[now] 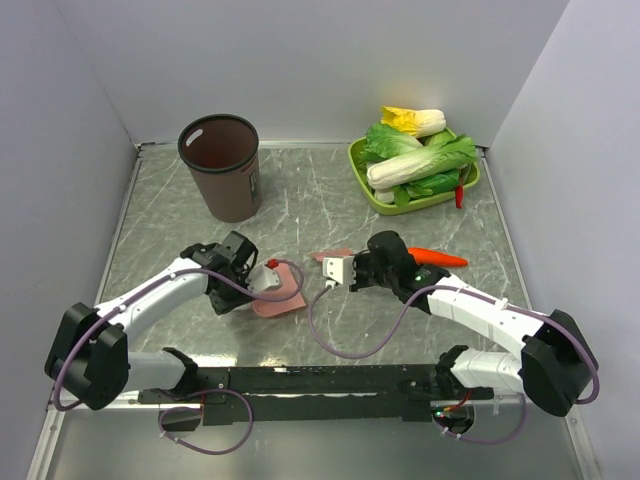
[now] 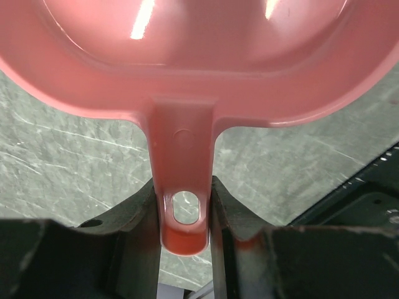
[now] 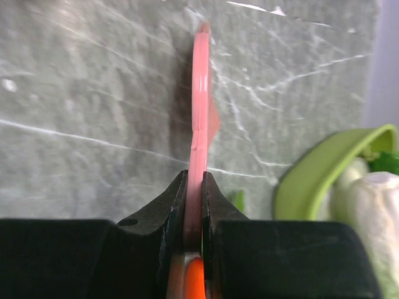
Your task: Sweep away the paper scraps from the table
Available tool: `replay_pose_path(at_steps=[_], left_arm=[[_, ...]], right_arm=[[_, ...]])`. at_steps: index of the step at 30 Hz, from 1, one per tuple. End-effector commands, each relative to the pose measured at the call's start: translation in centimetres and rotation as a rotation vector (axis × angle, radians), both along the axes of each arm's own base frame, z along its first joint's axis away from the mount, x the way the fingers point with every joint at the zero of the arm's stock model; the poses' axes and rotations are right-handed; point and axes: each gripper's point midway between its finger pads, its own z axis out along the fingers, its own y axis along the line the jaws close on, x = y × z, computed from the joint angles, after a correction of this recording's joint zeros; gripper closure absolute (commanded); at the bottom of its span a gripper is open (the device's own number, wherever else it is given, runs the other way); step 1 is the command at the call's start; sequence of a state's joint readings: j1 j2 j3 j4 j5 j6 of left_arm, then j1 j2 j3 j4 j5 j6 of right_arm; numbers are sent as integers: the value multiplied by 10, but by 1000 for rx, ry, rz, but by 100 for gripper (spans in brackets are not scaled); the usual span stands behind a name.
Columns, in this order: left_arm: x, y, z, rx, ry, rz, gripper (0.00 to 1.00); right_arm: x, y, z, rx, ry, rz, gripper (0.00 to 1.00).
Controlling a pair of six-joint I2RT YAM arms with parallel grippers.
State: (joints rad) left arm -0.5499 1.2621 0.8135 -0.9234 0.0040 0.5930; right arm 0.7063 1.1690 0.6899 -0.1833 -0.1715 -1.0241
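Note:
A pink dustpan [image 1: 283, 300] lies low over the grey marble table [image 1: 330, 195]. My left gripper [image 1: 263, 284] is shut on its handle [image 2: 182, 156], and the left wrist view shows the jaws pressed against both sides of it [image 2: 182, 190]. I see no paper scraps. My right gripper [image 1: 336, 268] is shut on a thin pink sweeper blade [image 1: 332, 256]. The right wrist view shows the blade [image 3: 199, 93] edge-on, reaching forward from the jaws [image 3: 194, 177] just above the table.
A brown bin [image 1: 220, 165] stands at the back left. At the back right a green tray [image 1: 356, 165] holds leafy vegetables, with a small red chili [image 1: 459, 195] at its edge. An orange carrot [image 1: 437, 257] lies beside the right wrist. Pale walls enclose the table.

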Motion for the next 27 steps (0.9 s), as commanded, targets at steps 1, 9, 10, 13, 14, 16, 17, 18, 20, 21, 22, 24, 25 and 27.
replay_pose_path(at_steps=[1, 9, 10, 13, 14, 16, 17, 18, 20, 21, 22, 24, 25, 27], left_arm=[[17, 0, -7, 15, -67, -7, 99], [25, 0, -23, 28, -57, 10, 99], [25, 0, -23, 31, -57, 12, 99], [25, 0, -24, 29, -52, 13, 96], [25, 0, -24, 30, -49, 11, 93], [23, 0, -25, 32, -39, 11, 82], [22, 0, -25, 32, -34, 11, 78], [22, 0, -25, 31, -35, 9, 76], [20, 2, -24, 34, -29, 9, 65], [19, 3, -25, 37, -25, 6, 61], [18, 4, -23, 38, -18, 8, 52], [18, 4, -20, 35, -16, 10, 44], [16, 5, -18, 38, -12, 12, 39], [16, 5, -14, 31, -17, 19, 36]], right_arm=[[34, 6, 31, 9, -249, -12, 100], [11, 3, -11, -82, -98, 73, 91], [6, 4, -13, -80, -72, 81, 90], [-9, 2, -21, -83, 23, 98, 86], [-13, 1, -23, -83, 47, 97, 85], [-25, -4, -30, -109, 107, 107, 80], [-28, -6, -32, -111, 135, 104, 78], [-31, -5, -31, -113, 157, 109, 71], [-44, -10, -36, -134, 237, 110, 62], [-49, -12, -39, -140, 267, 107, 52], [-56, -16, -40, -150, 300, 105, 47], [-63, -16, -35, -123, 327, 102, 37], [-68, -18, -34, -124, 346, 100, 35], [-70, -18, -28, -105, 359, 76, 31]])
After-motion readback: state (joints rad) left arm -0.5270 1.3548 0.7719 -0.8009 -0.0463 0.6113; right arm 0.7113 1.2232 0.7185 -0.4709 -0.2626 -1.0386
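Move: The left hand holds the dustpan's handle about 5 cm above the bare table, its tray some 8 cm to the right; the bin stands about 20 cm ahead and 2 cm left. The right holds the broom's handle some 9 cm up, the broom's middle about 4 cm ahead, 4 cm left and 4 cm lower, the carrot 5 cm ahead and 14 cm right of the hand. Both hands sink 3–5 cm, opening to let go of dustpan and broom, the right drawing back about 7 cm. ##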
